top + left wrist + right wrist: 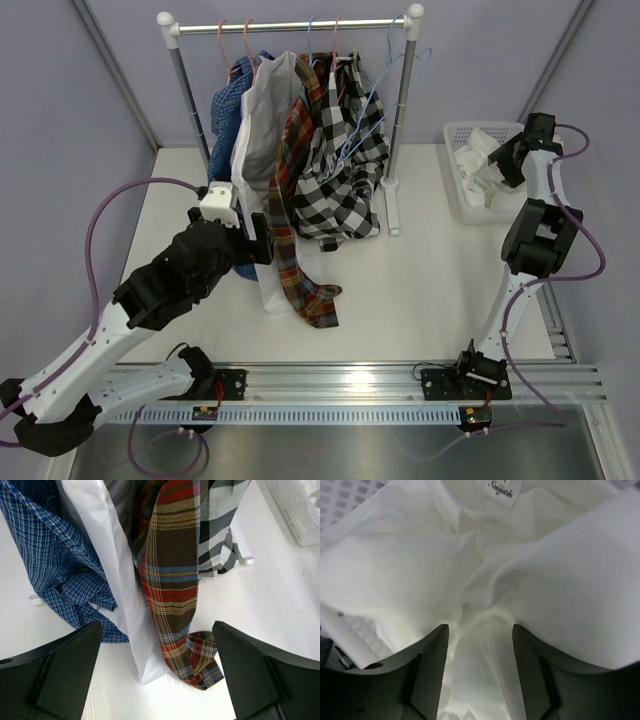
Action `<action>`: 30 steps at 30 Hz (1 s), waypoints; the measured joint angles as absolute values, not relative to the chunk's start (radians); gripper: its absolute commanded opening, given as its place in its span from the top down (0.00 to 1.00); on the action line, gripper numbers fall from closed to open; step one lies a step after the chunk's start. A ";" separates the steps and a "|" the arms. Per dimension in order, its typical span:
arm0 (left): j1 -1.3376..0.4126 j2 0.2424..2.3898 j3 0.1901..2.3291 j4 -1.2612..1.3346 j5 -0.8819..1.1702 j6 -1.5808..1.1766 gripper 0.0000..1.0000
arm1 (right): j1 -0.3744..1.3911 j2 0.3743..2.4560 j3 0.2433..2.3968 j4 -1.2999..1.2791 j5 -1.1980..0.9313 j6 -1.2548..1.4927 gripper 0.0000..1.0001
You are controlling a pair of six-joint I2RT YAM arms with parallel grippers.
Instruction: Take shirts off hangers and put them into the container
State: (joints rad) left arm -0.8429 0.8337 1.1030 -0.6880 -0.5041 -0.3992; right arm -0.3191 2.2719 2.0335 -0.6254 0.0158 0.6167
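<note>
Four shirts hang from hangers (335, 45) on the rack: blue checked (228, 100), white (262, 130), red plaid (290, 180) and black-and-white checked (345, 170). The plaid shirt's tail (200, 660) lies on the table. My left gripper (157, 630) stands open by the middle of the hanging white shirt, holding nothing. At the right, another white shirt (410, 565) lies bunched in the container (455, 135). My right gripper (480, 630) is over it with its jaws apart and a loose fold of that fabric between them.
The rack's rail (290, 25) rests on two posts, and its foot (392, 215) reaches onto the table. An empty light blue hanger (375, 100) dangles by the right post. A metal track (350, 385) runs along the near edge.
</note>
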 measured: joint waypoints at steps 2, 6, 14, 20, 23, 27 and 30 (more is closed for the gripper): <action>-0.843 0.841 1.127 -0.688 -0.496 -0.392 0.01 | -0.317 2.197 2.018 -0.646 0.034 0.588 0.22; -0.843 0.884 1.203 -0.685 -0.465 -0.373 0.01 | -0.305 1.969 1.981 -0.654 0.059 0.512 0.03; -0.842 1.106 1.483 -0.687 -0.385 -0.277 0.01 | -0.232 1.386 1.734 -0.589 0.012 0.390 0.01; -0.804 1.327 1.785 -0.686 -0.322 -0.212 0.16 | -0.234 1.077 1.479 -0.567 -0.067 0.377 0.01; -0.772 1.431 1.922 -0.677 -0.285 -0.197 0.20 | -0.234 1.005 1.402 -0.570 -0.101 0.377 0.01; -0.722 1.555 2.035 -0.659 -0.233 -0.194 0.25 | -0.234 0.942 1.334 -0.573 -0.141 0.380 0.01; -0.698 1.642 2.078 -0.657 -0.209 -0.191 0.32 | -0.234 0.915 1.304 -0.567 -0.181 0.390 0.01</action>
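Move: The left gripper is empty, with the black-and-white checkered shirt about 27 cm ahead, 20 cm to its right and roughly level. The red plaid shirt hangs some 20 cm ahead and 9 cm right; the empty blue hanger some 30 cm ahead, 24 cm right and 15 cm higher. For the right gripper, low in the container (middle roughly 2 cm back, 3 cm left), the checkered shirt lies about 43 cm left, 6 cm back and 20 cm higher. Pull the part-open right gripper up out of the container by about 30 cm, opening it fully, and swing it some 25 cm back and a little left, tilting its fingers up. Bring the left gripper up first, then forward and right, about 15 cm each way, towards the checkered shirt's upper part, narrowing its fingers partway and dipping slightly last. ##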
